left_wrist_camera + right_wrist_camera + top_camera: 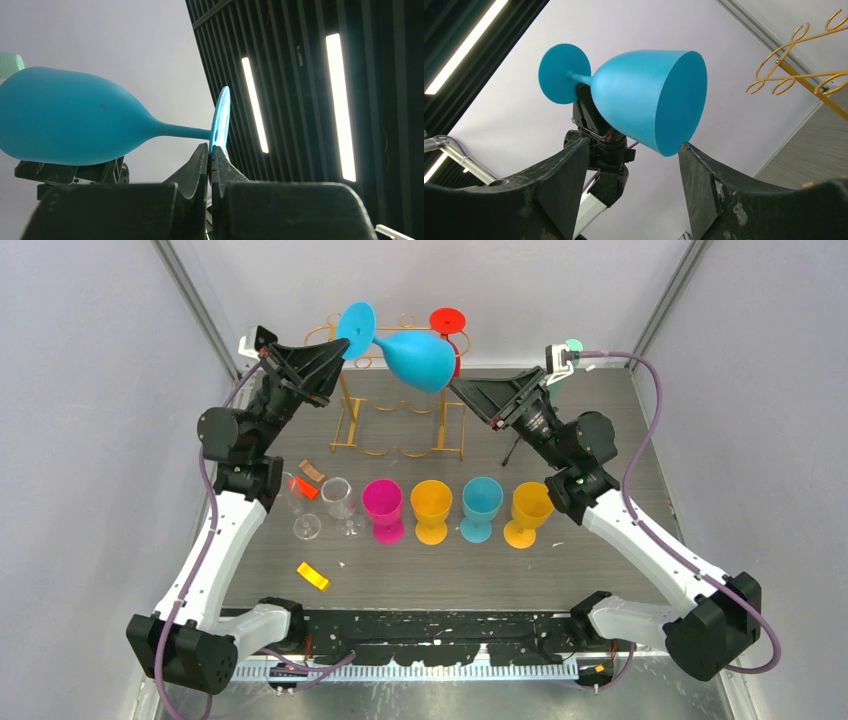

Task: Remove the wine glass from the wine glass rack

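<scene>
A blue wine glass (415, 358) is held in the air, lying sideways in front of the gold wire rack (346, 418). My left gripper (345, 348) is shut on the edge of its round foot, which shows clearly in the left wrist view (210, 150), with the bowl (65, 117) pointing left. My right gripper (458, 388) is open just below the bowl's rim. In the right wrist view (633, 142) the glass (644, 100) hangs above the spread fingers, its rim close to the right finger (704, 180). A red glass (447, 325) hangs on the rack.
A row of cups stands on the table: pink (383, 502), orange (432, 502), blue (481, 502), yellow (530, 508). Two clear glasses (337, 498) stand at their left. A small orange piece (313, 576) lies near the front. The rack's hooks show in the right wrist view (794, 75).
</scene>
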Tool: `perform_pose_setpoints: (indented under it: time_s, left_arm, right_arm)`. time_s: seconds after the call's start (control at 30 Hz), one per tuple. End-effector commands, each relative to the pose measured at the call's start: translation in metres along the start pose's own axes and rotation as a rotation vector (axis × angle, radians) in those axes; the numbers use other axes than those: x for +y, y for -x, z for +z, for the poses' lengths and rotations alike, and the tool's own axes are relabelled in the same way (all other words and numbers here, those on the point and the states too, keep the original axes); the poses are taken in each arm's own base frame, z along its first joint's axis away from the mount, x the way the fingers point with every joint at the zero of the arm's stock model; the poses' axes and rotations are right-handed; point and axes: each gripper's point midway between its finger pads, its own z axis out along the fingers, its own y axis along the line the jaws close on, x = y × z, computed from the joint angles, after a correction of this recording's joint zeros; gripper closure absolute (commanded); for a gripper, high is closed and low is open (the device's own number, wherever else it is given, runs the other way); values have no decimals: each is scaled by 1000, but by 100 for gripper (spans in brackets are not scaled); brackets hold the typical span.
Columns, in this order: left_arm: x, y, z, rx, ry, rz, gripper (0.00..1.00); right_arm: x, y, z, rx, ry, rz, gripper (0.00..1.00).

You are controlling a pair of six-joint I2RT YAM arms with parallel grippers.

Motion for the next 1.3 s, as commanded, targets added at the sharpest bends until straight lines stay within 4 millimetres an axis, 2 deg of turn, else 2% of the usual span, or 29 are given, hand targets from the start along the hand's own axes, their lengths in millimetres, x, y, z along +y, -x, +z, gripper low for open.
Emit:
perform_pose_setpoints:
  time_s: [0.0, 0.1, 0.23, 0.4, 0.47, 0.57, 0.67, 0.77, 0.83, 0.93, 1.0, 1.13, 1.27]
  left_arm:
    - [-25, -11, 2, 23, -54, -25, 100]
    - [-22, -12, 4, 31, -46, -54, 100]
    - [-14, -11, 7, 34, -31, -88, 100]
    - [-6, -8, 7, 18, -22, -110, 100]
    - [-3, -6, 7, 13, -19, -115, 100]
    - [-2, -7, 8, 18, -15, -112, 97]
    - [-2, -11, 11, 48, -11, -86, 88]
    - [-6, -17, 13, 70, -22, -61, 81]
    - [-8, -18, 13, 73, -29, -42, 71]
    - [-12, -20, 11, 73, -45, -17, 41]
    - [-17, -23, 9, 78, -65, 2, 28]
    - [-19, -33, 4, 100, -59, 90, 14]
    - [-4, -39, -4, 114, 1, 208, 7]
  right_arm:
    - [42, 17, 8, -57, 160, -27, 29]
    - [44, 18, 12, -67, 186, -39, 29]
    - [63, 17, 14, -58, 287, -31, 30]
    - [85, 17, 7, -74, 423, -8, 34]
    - [88, 17, 5, -79, 450, 10, 39]
    - [90, 16, 5, -72, 456, 24, 53]
    - [89, 16, 5, -69, 441, 24, 68]
    - [84, 17, 7, -75, 409, 12, 91]
    - [81, 19, 7, -84, 383, 1, 98]
    - [79, 23, 6, -107, 335, -22, 100]
    - [71, 24, 5, -118, 273, -72, 100]
    - [55, 26, -5, -106, 104, -191, 100]
    - [35, 24, -24, -56, -90, -302, 100]
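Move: The left hand holds the blue wine glass by the edge of its foot; the glass's middle is about 9 cm to the hand's right and nearly level with it. From the open right hand that middle is some 10 cm left and 7 cm higher, neither ahead nor back. The red glass on the rack is about 18 cm ahead of the right hand, 1 cm left and 20 cm lower; the rack's middle is 17 cm ahead of that hand, 11 cm left and 27 cm down. The right fingers shut on the near lower edge of the blue glass's rim, one inside the bowl and one outside, after the hand has risen about 5 cm and eased 3 cm back, wrist tilting up and rolling some 20 degrees. As they close, the left hand, almost in place, opens wide and releases the foot; the right hand then starts down and to the right, rolling back. ##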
